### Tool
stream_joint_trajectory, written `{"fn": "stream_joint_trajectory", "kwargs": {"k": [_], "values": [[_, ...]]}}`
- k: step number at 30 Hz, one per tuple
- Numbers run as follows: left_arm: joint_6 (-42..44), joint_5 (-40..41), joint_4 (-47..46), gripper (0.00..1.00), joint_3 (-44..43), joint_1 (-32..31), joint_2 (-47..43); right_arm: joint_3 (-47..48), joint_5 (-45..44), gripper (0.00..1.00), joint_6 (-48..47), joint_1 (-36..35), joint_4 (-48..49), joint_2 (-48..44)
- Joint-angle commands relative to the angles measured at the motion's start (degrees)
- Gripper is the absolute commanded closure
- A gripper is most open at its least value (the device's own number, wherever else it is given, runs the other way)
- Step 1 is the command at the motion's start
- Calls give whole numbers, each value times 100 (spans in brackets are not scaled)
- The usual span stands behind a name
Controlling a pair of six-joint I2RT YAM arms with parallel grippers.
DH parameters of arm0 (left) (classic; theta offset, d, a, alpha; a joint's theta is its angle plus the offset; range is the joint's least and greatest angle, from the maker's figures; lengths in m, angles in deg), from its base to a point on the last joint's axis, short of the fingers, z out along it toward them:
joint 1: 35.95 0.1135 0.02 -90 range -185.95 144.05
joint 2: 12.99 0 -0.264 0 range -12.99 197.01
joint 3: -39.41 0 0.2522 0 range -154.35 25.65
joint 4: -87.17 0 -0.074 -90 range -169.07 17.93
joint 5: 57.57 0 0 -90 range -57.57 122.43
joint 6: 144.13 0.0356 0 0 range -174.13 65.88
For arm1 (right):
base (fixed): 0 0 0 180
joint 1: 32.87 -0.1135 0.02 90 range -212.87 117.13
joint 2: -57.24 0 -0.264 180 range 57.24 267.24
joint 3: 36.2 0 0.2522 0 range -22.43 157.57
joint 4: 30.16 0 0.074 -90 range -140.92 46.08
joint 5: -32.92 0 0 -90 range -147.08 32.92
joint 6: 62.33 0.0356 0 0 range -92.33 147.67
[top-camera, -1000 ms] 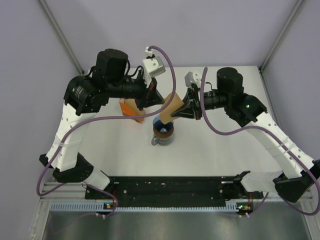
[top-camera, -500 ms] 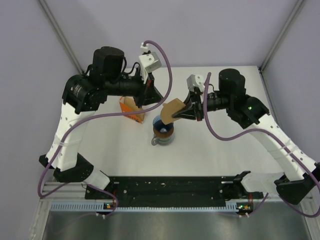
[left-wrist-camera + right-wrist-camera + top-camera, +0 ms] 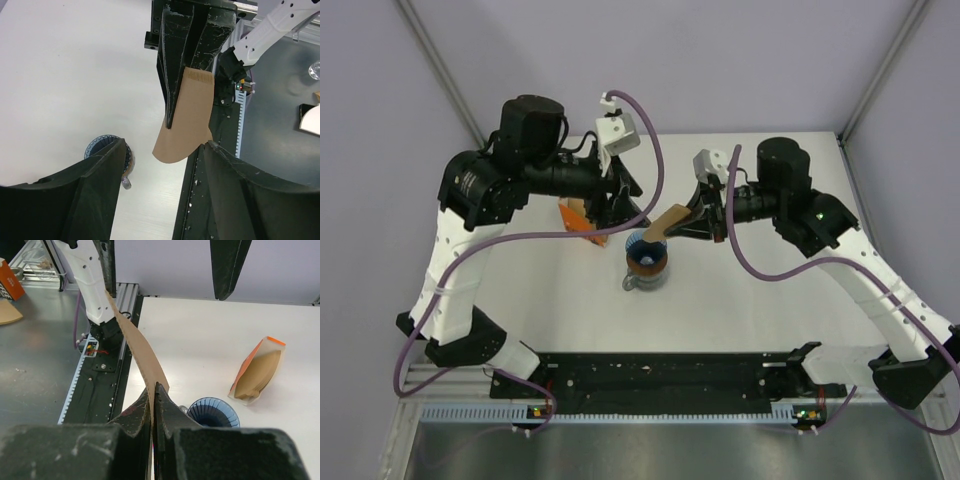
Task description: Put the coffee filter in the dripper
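Observation:
The tan coffee filter [image 3: 660, 224] hangs in the air just above and behind the blue ribbed dripper [image 3: 646, 258]. My right gripper [image 3: 686, 224] is shut on its edge. In the right wrist view the filter [image 3: 134, 342] rises from the shut jaws [image 3: 153, 388], with the dripper [image 3: 214, 413] below and to the right. My left gripper [image 3: 620, 208] is open and empty, just left of the filter. In the left wrist view the filter [image 3: 184, 117] hangs between my open fingers [image 3: 162, 145], and the dripper [image 3: 101, 144] is half hidden by the left finger.
The dripper sits on a glass jug [image 3: 632, 284] with a brown ring [image 3: 647, 268]. The orange-and-white pack of filters [image 3: 580, 220] stands behind my left gripper and also shows in the right wrist view [image 3: 257, 372]. A black rail [image 3: 660, 372] runs along the near table edge.
My left gripper has drawn back to the left, away from the filter. My right gripper has turned the filter more edge-on and brought its tip lower, nearer the dripper.

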Motion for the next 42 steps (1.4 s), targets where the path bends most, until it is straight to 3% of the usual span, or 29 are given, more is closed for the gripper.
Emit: {"fn": "stream_joint_trajectory", "kwargs": {"k": [1, 6, 10, 11, 18, 26, 39, 42], "values": [[-2, -31, -218, 30, -192, 8, -137, 154, 106, 100, -84, -60, -16, -21], [136, -91, -175, 40, -289, 8, -128, 137, 123, 100, -145, -60, -139, -65], [1207, -1066, 291, 41, -123, -1, -198, 172, 176, 100, -250, -60, -279, -91], [1149, -1103, 213, 41, -35, -1, -242, 198, 202, 100, -286, -60, -349, -92], [525, -761, -577, 41, 211, -89, -471, 313, 133, 100, -383, -69, -499, -206], [630, -216, -948, 44, 757, -396, -638, 339, 176, 100, -400, -174, -543, -364], [269, -356, -1273, 100, 889, -423, -647, 313, 150, 100, -523, -210, -578, -452], [190, -391, -1291, 100, 906, -423, -656, 313, 150, 100, -532, -210, -578, -452]]}}
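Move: The coffee filter's middle is only some 4 cm right of the open left hand and about 3 cm back, at nearly its height. From that hand the dripper on its mug is about 8 cm ahead, level sideways, and roughly 36 cm below; the filter box lies about 17 cm ahead, 14 cm to the left and 40 cm below. The right hand already holds the filter's right part, with the dripper some 8 cm ahead of it, 4 cm left and 34 cm below. Back by about 2.5 cm, then a little to the right and slightly higher overall, the left hand brings its open fingers to the filter's free left edge, turning some 10 degrees, mostly clockwise and tipping up, and closes to pinch it. The right hand keeps its shut grip, sinking about 1 cm before carrying the filter back about 2.5 cm, rising again and drifting right. ##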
